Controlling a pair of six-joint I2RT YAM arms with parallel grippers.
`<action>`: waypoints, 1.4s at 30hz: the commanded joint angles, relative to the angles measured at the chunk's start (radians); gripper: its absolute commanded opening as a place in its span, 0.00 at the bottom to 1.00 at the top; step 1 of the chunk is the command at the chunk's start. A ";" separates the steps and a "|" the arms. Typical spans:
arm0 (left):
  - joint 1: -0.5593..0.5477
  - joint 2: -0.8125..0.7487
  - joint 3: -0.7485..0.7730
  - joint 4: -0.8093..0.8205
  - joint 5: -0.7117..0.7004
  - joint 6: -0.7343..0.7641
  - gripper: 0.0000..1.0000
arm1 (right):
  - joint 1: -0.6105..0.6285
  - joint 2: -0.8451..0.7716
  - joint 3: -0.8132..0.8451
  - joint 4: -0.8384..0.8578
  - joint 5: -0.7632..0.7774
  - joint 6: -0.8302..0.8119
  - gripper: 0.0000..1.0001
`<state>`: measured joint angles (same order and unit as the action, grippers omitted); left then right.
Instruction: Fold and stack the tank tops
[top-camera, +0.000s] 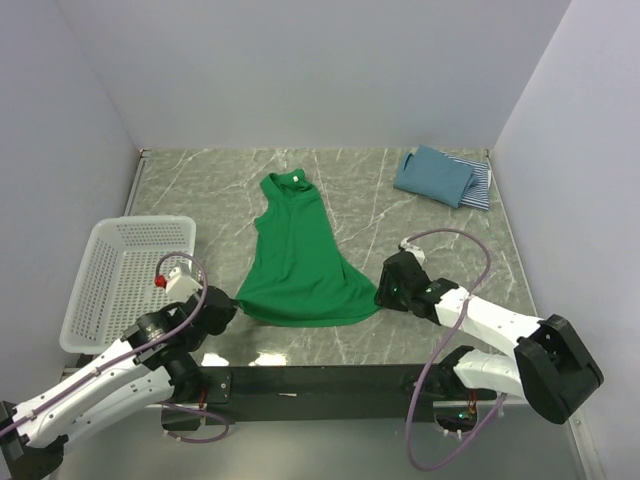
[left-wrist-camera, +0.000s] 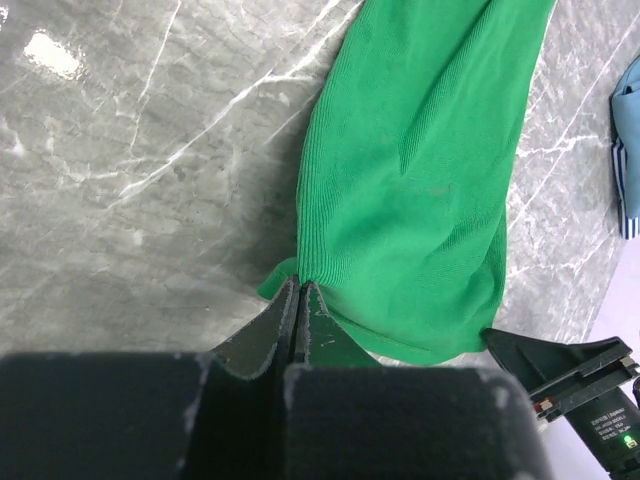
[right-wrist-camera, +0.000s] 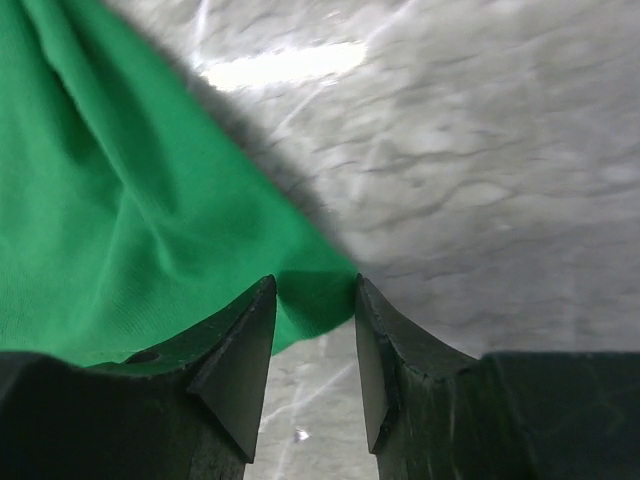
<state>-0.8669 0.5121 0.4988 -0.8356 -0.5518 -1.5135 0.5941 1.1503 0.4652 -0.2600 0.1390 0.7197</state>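
Observation:
The bright green tank top (top-camera: 295, 255) lies spread flat in the middle of the table, neck toward the back wall. My left gripper (top-camera: 228, 303) is shut on its near left hem corner (left-wrist-camera: 290, 275), the fabric bunched at the fingertips. My right gripper (top-camera: 383, 290) is closing at the near right hem corner; in the right wrist view that green corner (right-wrist-camera: 310, 290) lies between the two spread fingertips, untouched. The teal-blue tank top (top-camera: 432, 175) sits folded at the back right, on top of the folded striped tank top (top-camera: 482, 186).
A white mesh basket (top-camera: 125, 280) stands at the left edge of the table, close to my left arm. Walls close in the table on three sides. Grey marbled tabletop (top-camera: 200, 195) shows around the green top.

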 joint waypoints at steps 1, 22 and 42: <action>0.005 0.020 0.046 0.013 -0.030 0.030 0.00 | 0.035 0.041 -0.003 0.059 -0.010 0.041 0.45; 0.005 0.143 0.915 0.021 -0.161 0.593 0.01 | 0.019 -0.463 0.925 -0.420 0.214 -0.166 0.00; 0.435 0.820 1.366 0.477 0.372 0.852 0.01 | -0.298 0.201 1.406 -0.213 -0.203 -0.258 0.00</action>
<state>-0.5438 1.2705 1.6848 -0.4686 -0.3962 -0.7132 0.3573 1.3125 1.7313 -0.5838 0.0673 0.4381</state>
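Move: The right hand, open, hovers around the green tank top's right hem corner, which lies about 1 cm to its left and 1 cm below; the garment's middle is some 13 cm ahead and 18 cm left. The folded stack lies about 36 cm ahead and 18 cm right. The left hand still holds the left hem corner; the garment's middle is roughly 17 cm ahead, 13 cm right and 12 cm below, the basket 8 cm ahead and 26 cm left. Straight up goes almost everything here: the right hand first eases slightly left and shuts on the hem corner, then both swing the green tank top's hem off the table, the right about 50 cm up, the left 40, fingers tipping up towards level. At the top both turn forward towards the far wall, sinking a little, grips kept. ##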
